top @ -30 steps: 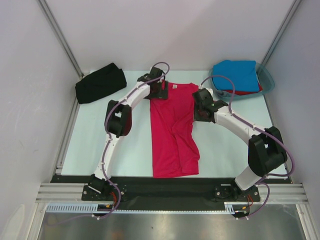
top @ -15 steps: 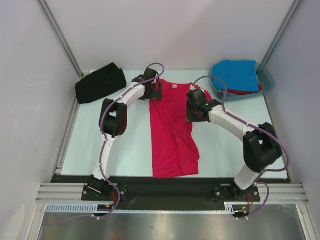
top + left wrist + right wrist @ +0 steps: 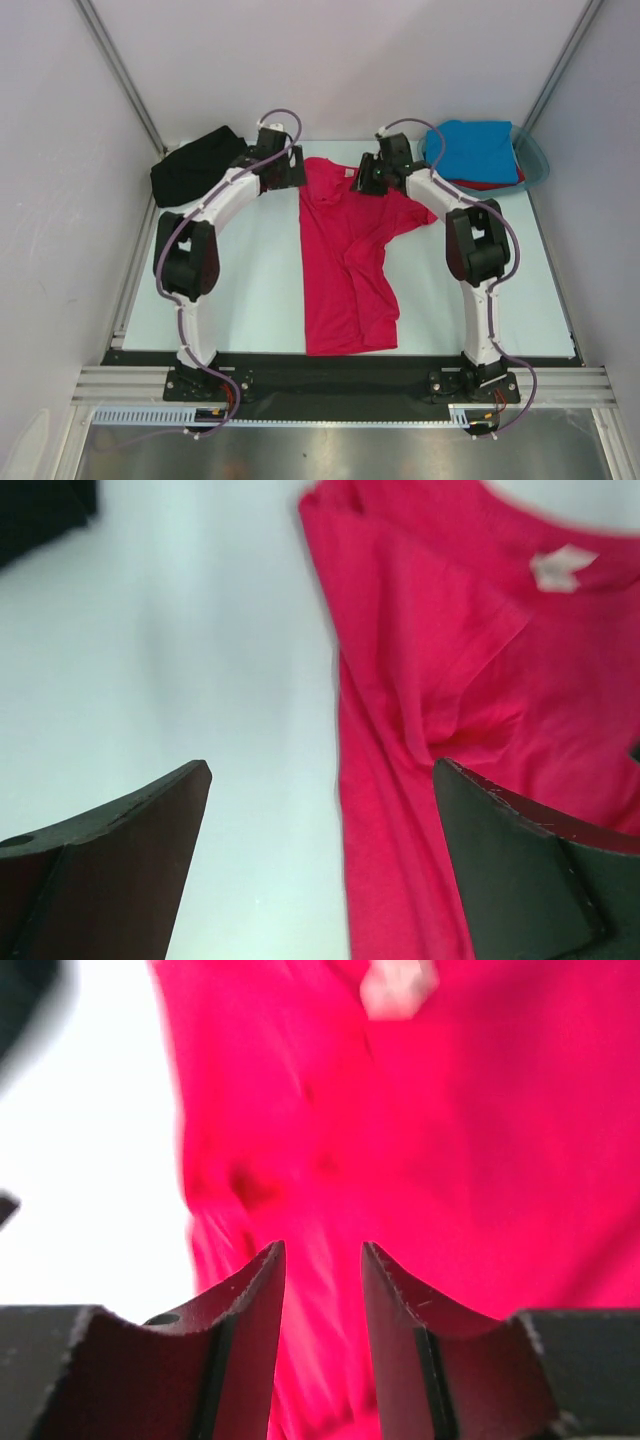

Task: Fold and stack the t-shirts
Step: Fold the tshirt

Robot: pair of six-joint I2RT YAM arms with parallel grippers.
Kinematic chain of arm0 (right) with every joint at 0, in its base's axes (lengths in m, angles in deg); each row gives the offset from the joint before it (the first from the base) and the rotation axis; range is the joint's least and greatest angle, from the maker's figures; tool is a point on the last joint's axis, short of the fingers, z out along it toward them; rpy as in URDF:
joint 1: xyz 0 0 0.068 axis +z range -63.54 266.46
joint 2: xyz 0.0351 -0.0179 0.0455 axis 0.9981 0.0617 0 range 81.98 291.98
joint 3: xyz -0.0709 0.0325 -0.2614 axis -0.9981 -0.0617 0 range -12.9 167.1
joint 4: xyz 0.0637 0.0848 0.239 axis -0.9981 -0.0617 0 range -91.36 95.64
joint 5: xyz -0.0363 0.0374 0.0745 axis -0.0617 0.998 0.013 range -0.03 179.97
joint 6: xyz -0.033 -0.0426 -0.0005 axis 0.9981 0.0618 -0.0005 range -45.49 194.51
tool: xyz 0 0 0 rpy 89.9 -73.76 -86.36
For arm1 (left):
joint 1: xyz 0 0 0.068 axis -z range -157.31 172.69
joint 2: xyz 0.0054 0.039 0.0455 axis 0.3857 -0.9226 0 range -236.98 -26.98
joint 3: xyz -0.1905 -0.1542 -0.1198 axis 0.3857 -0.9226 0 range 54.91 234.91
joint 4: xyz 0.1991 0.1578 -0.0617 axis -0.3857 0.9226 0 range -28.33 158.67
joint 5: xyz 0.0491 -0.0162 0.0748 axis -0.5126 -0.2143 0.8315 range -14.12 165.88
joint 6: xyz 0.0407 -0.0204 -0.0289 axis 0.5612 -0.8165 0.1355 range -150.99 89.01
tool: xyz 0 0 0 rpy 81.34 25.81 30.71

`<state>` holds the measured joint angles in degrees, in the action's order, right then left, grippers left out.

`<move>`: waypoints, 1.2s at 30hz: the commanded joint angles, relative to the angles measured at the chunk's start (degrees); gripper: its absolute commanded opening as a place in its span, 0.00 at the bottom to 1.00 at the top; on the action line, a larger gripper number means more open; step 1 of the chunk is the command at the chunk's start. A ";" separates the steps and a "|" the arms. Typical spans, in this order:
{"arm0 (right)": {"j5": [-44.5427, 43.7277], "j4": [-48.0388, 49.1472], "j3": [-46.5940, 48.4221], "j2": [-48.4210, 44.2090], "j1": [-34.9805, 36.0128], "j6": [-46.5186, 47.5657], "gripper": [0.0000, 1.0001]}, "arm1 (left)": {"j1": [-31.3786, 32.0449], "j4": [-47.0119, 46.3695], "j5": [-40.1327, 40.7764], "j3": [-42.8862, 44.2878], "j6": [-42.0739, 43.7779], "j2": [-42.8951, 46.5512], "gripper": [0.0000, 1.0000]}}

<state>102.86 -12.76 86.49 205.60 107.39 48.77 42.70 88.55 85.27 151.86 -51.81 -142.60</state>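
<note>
The crimson-pink t-shirt [image 3: 345, 260] lies lengthwise on the table's middle, left side folded in, right sleeve [image 3: 418, 208] spread out, white neck label [image 3: 562, 568] at the far end. My left gripper [image 3: 290, 172] hovers at the shirt's far left shoulder, open wide; its jaws span bare table and the shirt's left edge [image 3: 320, 780]. My right gripper [image 3: 368, 180] hangs over the collar, jaws apart, pink cloth below the gap [image 3: 322, 1250]. A black t-shirt [image 3: 195, 165] lies folded flat at the back left. A blue t-shirt [image 3: 478, 148] rests on a red one [image 3: 492, 184].
A translucent teal tub [image 3: 535, 160] at the back right holds the blue and red shirts. White walls with metal rails enclose the table on three sides. The black front rail [image 3: 330, 365] carries both arm bases.
The right arm swung toward the far end of the shirt. The left gripper moved left off the collar; the right gripper moved from the right sleeve up to the collar, uncovering the sleeve.
</note>
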 commanded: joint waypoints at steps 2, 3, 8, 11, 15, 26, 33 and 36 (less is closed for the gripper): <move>17.07 8.54 9.58 8.91 -3.43 -10.46 0.42 | -1.81 -4.54 -0.24 -2.46 -2.21 5.57 1.00; 18.22 8.90 11.59 10.84 -3.70 -11.69 0.42 | -1.90 -4.64 -0.51 -2.64 -2.30 5.83 1.00; 27.27 17.06 18.29 19.72 -4.49 -21.27 0.42 | -2.34 -4.72 -1.56 -3.87 -2.65 6.80 1.00; 29.39 20.85 18.30 21.58 -4.40 -24.26 0.42 | -2.61 -5.34 -2.18 -5.01 -2.65 7.33 1.00; 30.44 24.10 17.67 22.72 -4.40 -25.85 0.42 | -3.05 -5.51 -2.97 -5.19 -2.74 6.89 1.00; 30.45 23.32 21.54 27.03 -4.32 -26.30 0.43 | -3.84 -4.81 -4.11 -5.01 -2.56 7.15 1.00; 21.41 12.69 21.63 24.66 -3.26 -16.72 0.42 | -3.93 -5.08 -4.73 -5.01 -2.56 6.89 1.00; 20.95 12.24 22.51 25.18 -3.00 -16.27 0.42 | -4.01 -5.16 -4.99 -5.01 -2.56 6.72 1.00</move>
<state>126.90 2.63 106.10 231.82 103.56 28.99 39.27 84.85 81.36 146.54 -53.58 -138.23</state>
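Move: The pink shirt's left sleeve, folded inward, lies about 5 cm ahead of the right hand, 8 cm to its left and 8 cm below. The neck label is some 12 cm ahead and 2 cm left, and the spread right sleeve about level with the hand and 15 cm to its right. From the left hand the folded-in sleeve lies about 6 cm ahead, 11 cm right and 11 cm below. Right hand reaches about 6 cm forward, then left and down towards the folded-in sleeve, rolling some 30 degrees. ##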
